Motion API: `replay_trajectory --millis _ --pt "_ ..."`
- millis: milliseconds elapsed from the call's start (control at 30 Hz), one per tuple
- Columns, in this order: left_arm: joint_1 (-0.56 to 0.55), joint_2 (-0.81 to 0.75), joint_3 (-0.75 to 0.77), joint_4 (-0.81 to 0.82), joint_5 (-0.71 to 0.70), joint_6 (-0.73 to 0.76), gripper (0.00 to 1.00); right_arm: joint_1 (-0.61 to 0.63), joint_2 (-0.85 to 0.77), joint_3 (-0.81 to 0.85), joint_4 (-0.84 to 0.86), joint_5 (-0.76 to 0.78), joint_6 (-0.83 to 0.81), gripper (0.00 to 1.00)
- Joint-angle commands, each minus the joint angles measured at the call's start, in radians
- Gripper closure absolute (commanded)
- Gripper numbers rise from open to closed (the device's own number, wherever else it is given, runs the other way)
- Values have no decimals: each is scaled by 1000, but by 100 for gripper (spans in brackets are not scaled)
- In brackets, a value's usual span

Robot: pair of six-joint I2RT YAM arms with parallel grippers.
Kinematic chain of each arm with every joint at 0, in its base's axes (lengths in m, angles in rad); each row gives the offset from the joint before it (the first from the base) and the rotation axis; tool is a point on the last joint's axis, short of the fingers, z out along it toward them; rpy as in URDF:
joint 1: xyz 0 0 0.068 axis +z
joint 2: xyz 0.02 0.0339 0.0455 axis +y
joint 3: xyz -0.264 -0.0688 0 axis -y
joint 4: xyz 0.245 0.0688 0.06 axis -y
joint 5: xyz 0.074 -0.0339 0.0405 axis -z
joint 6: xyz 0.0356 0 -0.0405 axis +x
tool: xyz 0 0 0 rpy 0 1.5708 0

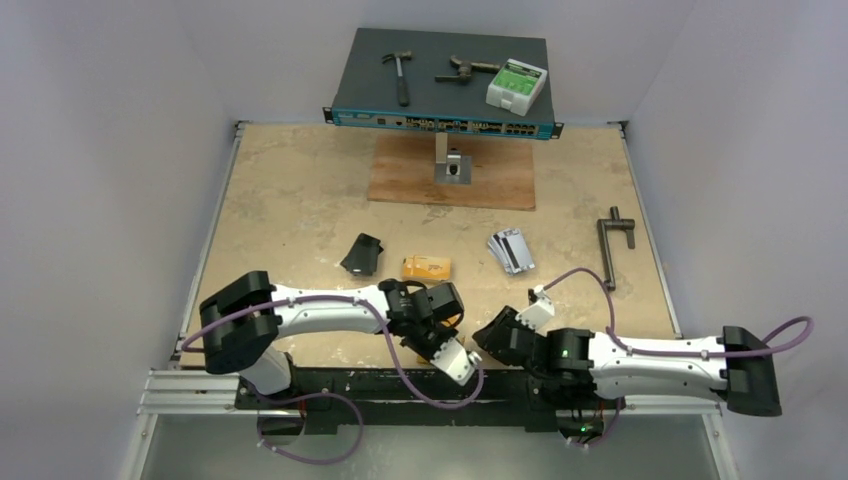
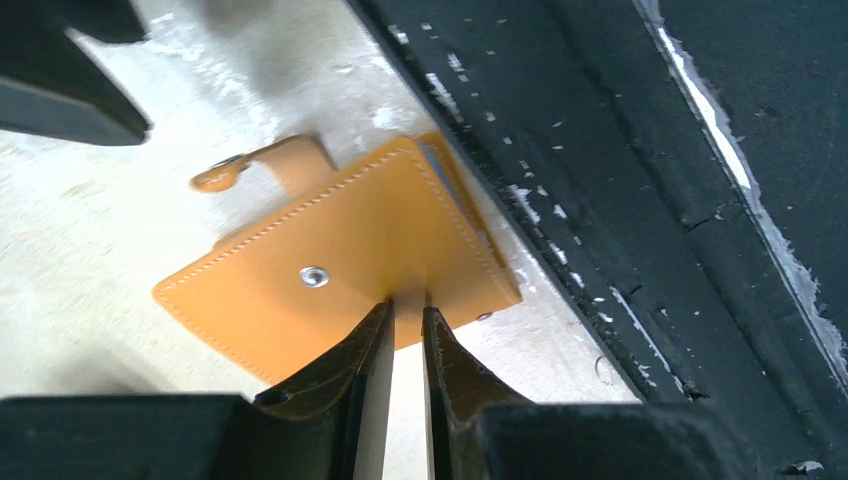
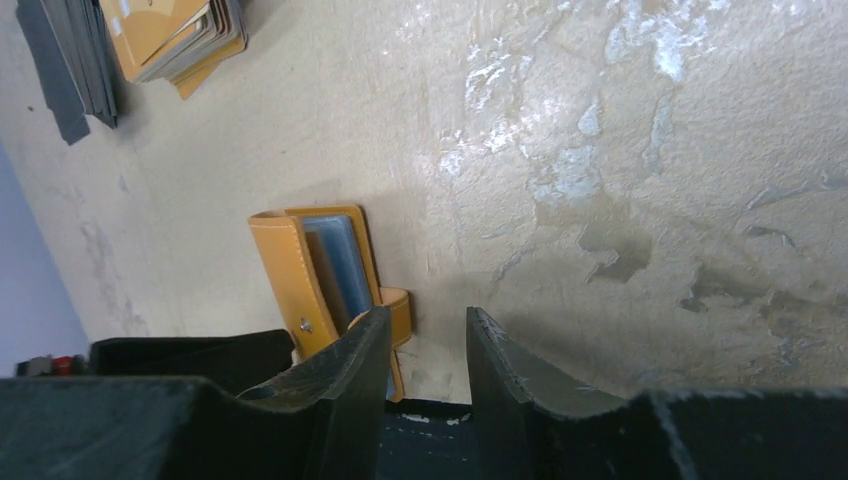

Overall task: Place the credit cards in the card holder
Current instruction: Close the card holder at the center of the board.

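Note:
The card holder [image 2: 330, 240] is an orange wallet lying near the table's front edge, its snap tab [image 2: 270, 160] loose. My left gripper [image 2: 408, 308] is slightly open over one cover. In the right wrist view the card holder [image 3: 285, 265] stands partly open and shows its greyish sleeves [image 3: 340, 262]. My right gripper [image 3: 428, 322] is open and empty just right of it. In the top view the left gripper [image 1: 441, 320] and right gripper [image 1: 492, 335] face each other over the card holder [image 1: 453, 320]. Yellow-orange credit cards [image 1: 426, 267] and silver credit cards [image 1: 511, 250] lie further back.
A stack of black cards lies left of the yellow stack. A metal handle tool [image 1: 612, 250] lies at the right. A wooden board [image 1: 452, 172] and a network switch [image 1: 440, 85] carrying tools stand at the back. The black front rail [image 2: 650, 200] runs beside the wallet.

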Motion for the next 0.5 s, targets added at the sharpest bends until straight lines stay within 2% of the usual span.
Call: replay_trajectory --millis 0,100,167,200,267,367,467 --pt "2 -71 41 -31 -70 -101 82 -10 67 141 -88 44 -74 62" --pt "10 -89 103 -75 -108 -171 79 -20 102 243 -186 46 -114 51" --pt "19 -92 172 -136 -140 -217 77 -25 95 289 -235 46 -119 38" --pt "26 -99 210 -168 -149 -231 77 -29 78 297 -245 46 -113 29" --pt "46 -127 276 -219 -142 -248 76 -36 11 296 -251 55 -99 3" --pt "80 -184 357 -268 -129 -273 72 -36 -106 287 -252 82 -101 1" --pt "152 -247 407 -280 -62 -366 49 -35 -196 286 -261 112 -119 1"
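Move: The card holder, folded over with its strap loose, lies just beneath the left hand, its middle some 2 cm to the right, 1 cm ahead and 2 cm down. Counted from the left hand, the orange card stack is about 15 cm straight ahead and the grey cards 18 cm ahead and 13 cm left. From the right hand the holder is about 7 cm left, 1 cm back and 3 cm below; the white cards lie 17 cm ahead and 6 cm right. The left hand comes up off the folded cover of the card holder, slowly at first and then fast, rising about 11 cm while drifting some 5 cm forward and turning roughly 20 degrees counter-clockwise, its narrow finger gap widening partway towards the end. At the same time the right hand, clear of the holder, backs away from it almost straight up by about 10 cm and spreads its fingers from partly to fully open. ##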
